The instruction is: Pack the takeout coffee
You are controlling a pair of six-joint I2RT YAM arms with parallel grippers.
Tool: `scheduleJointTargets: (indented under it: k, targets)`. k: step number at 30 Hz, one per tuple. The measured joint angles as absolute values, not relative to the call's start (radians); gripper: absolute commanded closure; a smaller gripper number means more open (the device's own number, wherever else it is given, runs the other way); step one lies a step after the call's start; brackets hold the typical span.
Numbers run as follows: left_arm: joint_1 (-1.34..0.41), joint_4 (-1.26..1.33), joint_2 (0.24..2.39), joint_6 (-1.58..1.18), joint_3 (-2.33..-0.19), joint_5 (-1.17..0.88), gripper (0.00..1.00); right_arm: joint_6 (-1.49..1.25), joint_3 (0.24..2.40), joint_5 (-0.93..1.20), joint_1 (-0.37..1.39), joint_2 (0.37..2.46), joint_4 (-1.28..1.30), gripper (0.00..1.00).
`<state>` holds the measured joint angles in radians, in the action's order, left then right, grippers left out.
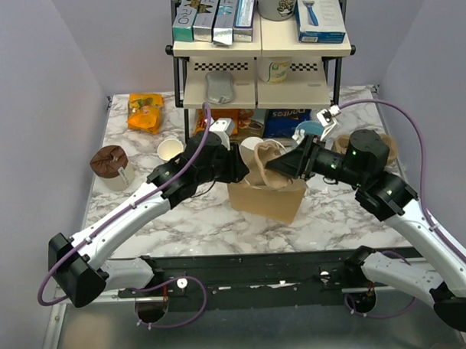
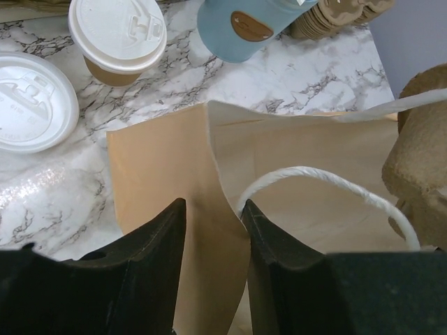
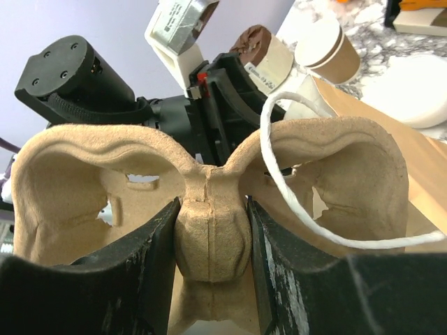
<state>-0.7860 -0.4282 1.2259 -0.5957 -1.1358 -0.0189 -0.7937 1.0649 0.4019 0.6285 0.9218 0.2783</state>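
The takeout coffee point(image 2: 117, 38), a small tan cup with a white lid, stands on the marble beyond the brown paper bag point(image 2: 174, 160) in the left wrist view. My left gripper point(image 2: 213, 209) is partly open around the bag's near side wall, next to its white cord handle point(image 2: 314, 178). In the top view the bag point(image 1: 268, 198) stands upright at the table's middle, with my left gripper point(image 1: 244, 170) at its left rim. My right gripper point(image 3: 213, 209) is shut on the centre post of a pulp cup carrier point(image 3: 335, 160). It holds the carrier point(image 1: 272, 167) over the bag's mouth.
A taller light-blue cup point(image 2: 244, 24) and a stack of pulp carriers point(image 2: 342, 17) stand beyond the bag. A loose white lid point(image 2: 28, 98) lies to the left. A lidless tan cup point(image 1: 169, 150), a brown-topped cup point(image 1: 110, 162) and a loaded shelf rack point(image 1: 260, 74) stand behind.
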Motion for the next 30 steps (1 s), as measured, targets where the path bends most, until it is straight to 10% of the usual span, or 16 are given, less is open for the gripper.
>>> scheduleJointTargets:
  k: [8, 18, 30]
  targets:
    - [-0.786, -0.427, 1.208, -0.591, -1.129, -0.019, 0.41, -0.839, 0.995, 0.405, 0.553, 0.809, 0.29, 0.5]
    - [-0.786, -0.386, 1.159, -0.537, -1.111, -0.067, 0.01, -0.876, 0.945, 0.412, 0.5, 0.82, 0.297, 0.5]
    - [-0.786, -0.224, 0.991, -0.278, -1.081, -0.306, 0.01, -0.944, 0.912, 0.452, 0.459, 0.808, 0.271, 0.5]
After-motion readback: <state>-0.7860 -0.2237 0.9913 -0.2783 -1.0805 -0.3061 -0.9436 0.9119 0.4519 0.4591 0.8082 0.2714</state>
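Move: The left fingers still straddle the paper bag's rim at its near-left edge; the bag's middle lies about 9 cm to that hand's right, 4 cm ahead and 10 cm below. From the same hand, a lidded cup stands some 17 cm ahead and 3 cm right. The right hand keeps hold of the cup tray over the mouth, with the bag's middle about 8 cm ahead and 20 cm below; the blue bin is roughly 20 cm ahead and 10 cm right of it. The left fingers let go of the bag's rim, spreading from half to fully open, then the hand pulls clear upward some 10 cm and back about 5 cm, its fingertips lifting and swinging clockwise. Meanwhile the right hand, keeping its grip on the tray, shifts it about 4 cm to the right and then about 3 cm down towards the bag, fingers tipping slightly downward, beside the white handle. ##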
